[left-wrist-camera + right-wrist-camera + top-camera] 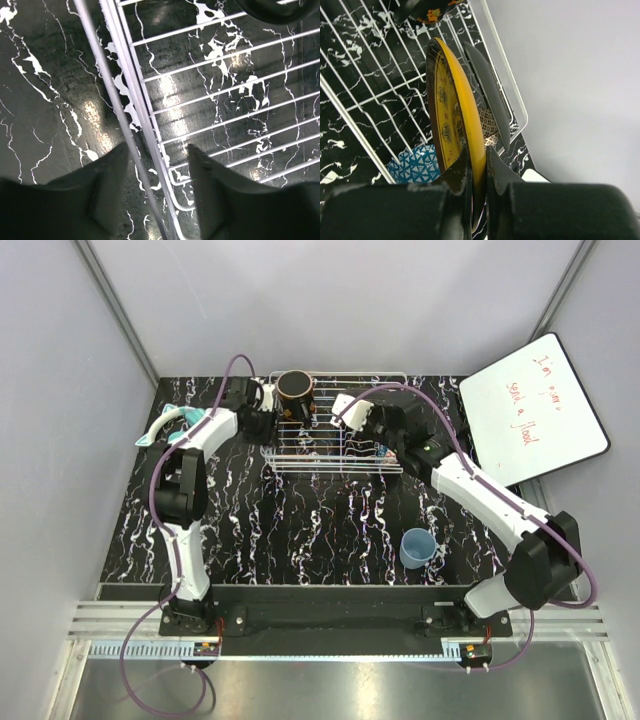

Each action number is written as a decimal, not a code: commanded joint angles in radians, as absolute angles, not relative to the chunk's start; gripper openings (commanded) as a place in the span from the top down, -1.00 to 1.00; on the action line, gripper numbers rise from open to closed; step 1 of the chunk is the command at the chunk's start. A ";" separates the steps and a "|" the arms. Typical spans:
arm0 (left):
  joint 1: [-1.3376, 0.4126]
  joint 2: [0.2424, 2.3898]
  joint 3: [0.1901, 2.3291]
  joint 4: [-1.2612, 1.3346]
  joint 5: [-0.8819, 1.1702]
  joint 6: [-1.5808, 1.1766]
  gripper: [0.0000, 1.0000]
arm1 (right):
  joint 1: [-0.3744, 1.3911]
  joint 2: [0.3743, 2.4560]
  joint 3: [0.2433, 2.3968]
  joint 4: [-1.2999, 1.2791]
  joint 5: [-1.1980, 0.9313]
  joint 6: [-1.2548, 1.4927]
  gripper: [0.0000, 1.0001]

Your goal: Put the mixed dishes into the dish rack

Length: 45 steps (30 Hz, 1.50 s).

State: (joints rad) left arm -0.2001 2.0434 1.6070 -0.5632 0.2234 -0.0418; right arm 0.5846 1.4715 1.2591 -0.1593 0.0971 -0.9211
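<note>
The white wire dish rack (300, 455) stands at the back middle of the table, with a dark mug (296, 389) in its far left corner. My right gripper (479, 155) is shut on the rim of the yellow patterned plate (452, 105), held on edge over the rack's right end. Beside the plate stand a grey dish on edge (487, 85), a brown-mesh bowl (489, 125) and a blue patterned bowl (417, 165); the dark floral mug (431, 14) shows above. My left gripper (157, 155) is open, its fingers straddling the rack's left rim wire (120, 100). A light-blue cup (417, 547) sits on the table.
A whiteboard with red writing (535, 410) lies at the back right. Teal headphones (168, 426) lie at the back left beside my left arm. Grey walls close the table on three sides, and the rack's wires (225, 90) lie under my left wrist.
</note>
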 commanded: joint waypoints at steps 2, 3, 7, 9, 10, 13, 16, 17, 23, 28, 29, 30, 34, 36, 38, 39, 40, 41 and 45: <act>-0.210 1.993 1.551 -0.538 0.248 0.043 0.29 | 0.592 1.491 1.302 -0.158 0.117 -0.968 1.00; -0.212 1.987 1.534 -0.540 0.247 0.063 0.37 | 0.592 1.494 1.299 -0.164 0.120 -0.971 1.00; -0.210 1.945 1.499 -0.540 0.232 0.107 0.67 | 0.594 1.502 1.287 -0.178 0.117 -0.985 1.00; -0.210 1.930 1.483 -0.540 0.233 0.127 0.75 | 0.594 1.500 1.285 -0.181 0.115 -0.989 1.00; -0.210 1.918 1.467 -0.538 0.236 0.147 0.75 | 0.594 1.500 1.282 -0.184 0.115 -0.988 1.00; -0.212 1.888 1.441 -0.540 0.241 0.175 0.75 | 0.594 1.496 1.279 -0.195 0.107 -0.986 1.00; -0.215 1.859 1.405 -0.540 0.242 0.181 0.73 | 0.594 1.491 1.272 -0.198 0.103 -0.986 1.00; -0.216 1.853 1.388 -0.538 0.244 0.181 0.73 | 0.595 1.494 1.270 -0.201 0.103 -0.988 1.00; -0.227 1.819 1.356 -0.537 0.259 0.166 0.67 | 0.597 1.516 1.259 -0.204 0.080 -0.983 1.00; -0.229 1.818 1.362 -0.543 0.276 0.143 0.63 | 0.597 1.549 1.241 -0.204 0.067 -0.971 1.00; -0.229 1.818 1.367 -0.545 0.278 0.135 0.62 | 0.597 1.552 1.235 -0.203 0.058 -0.962 1.00; -0.229 1.818 1.370 -0.545 0.281 0.132 0.61 | 0.597 1.558 1.232 -0.202 0.060 -0.957 1.00; -0.230 1.816 1.374 -0.548 0.287 0.129 0.60 | 0.597 1.566 1.215 -0.196 0.061 -0.957 1.00; -0.230 1.816 1.379 -0.548 0.291 0.126 0.60 | 0.598 1.575 1.215 -0.195 0.058 -0.953 1.00; -0.230 1.818 1.382 -0.549 0.296 0.123 0.60 | 0.597 1.583 1.215 -0.195 0.060 -0.953 1.00; -0.230 1.818 1.384 -0.549 0.298 0.121 0.60 | 0.597 1.589 1.213 -0.195 0.060 -0.953 1.00; -0.232 1.818 1.384 -0.548 0.298 0.118 0.60 | 0.597 1.592 1.213 -0.195 0.058 -0.951 1.00; -0.232 1.818 1.385 -0.548 0.302 0.120 0.59 | 0.597 1.597 1.210 -0.195 0.057 -0.951 1.00; -0.232 1.818 1.388 -0.546 0.304 0.120 0.59 | 0.597 1.612 1.192 -0.195 0.057 -0.951 1.00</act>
State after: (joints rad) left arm -0.2020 1.8690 1.3666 -0.5079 0.2283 0.0322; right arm 0.5972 1.5909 1.2095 -0.2131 0.0528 -0.9657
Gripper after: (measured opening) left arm 0.209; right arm 0.106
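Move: The rack's left rim lies right at the left hand, between its still-open fingers, with the black mug about 9 cm ahead and 7 cm to the right. The right hand holds the yellow plate on edge; its rack space is roughly 5 cm ahead, 3 cm left and 19 cm below. From that hand the grey dish stands some 13 cm ahead and 1 cm left, and the blue bowl 1 cm ahead and 4 cm right, both well below. Straight down goes the right hand, by about 9 cm in two stages with a near-pause between, tipping its fingers roughly 10 degrees further down and keeping its pinch on the yellow plate as it lowers it towards the space between blue bowl and grey dish. Meanwhile the left hand shuts on the rack's left rim, drags it back about 5 cm and slightly left, then holds it. ##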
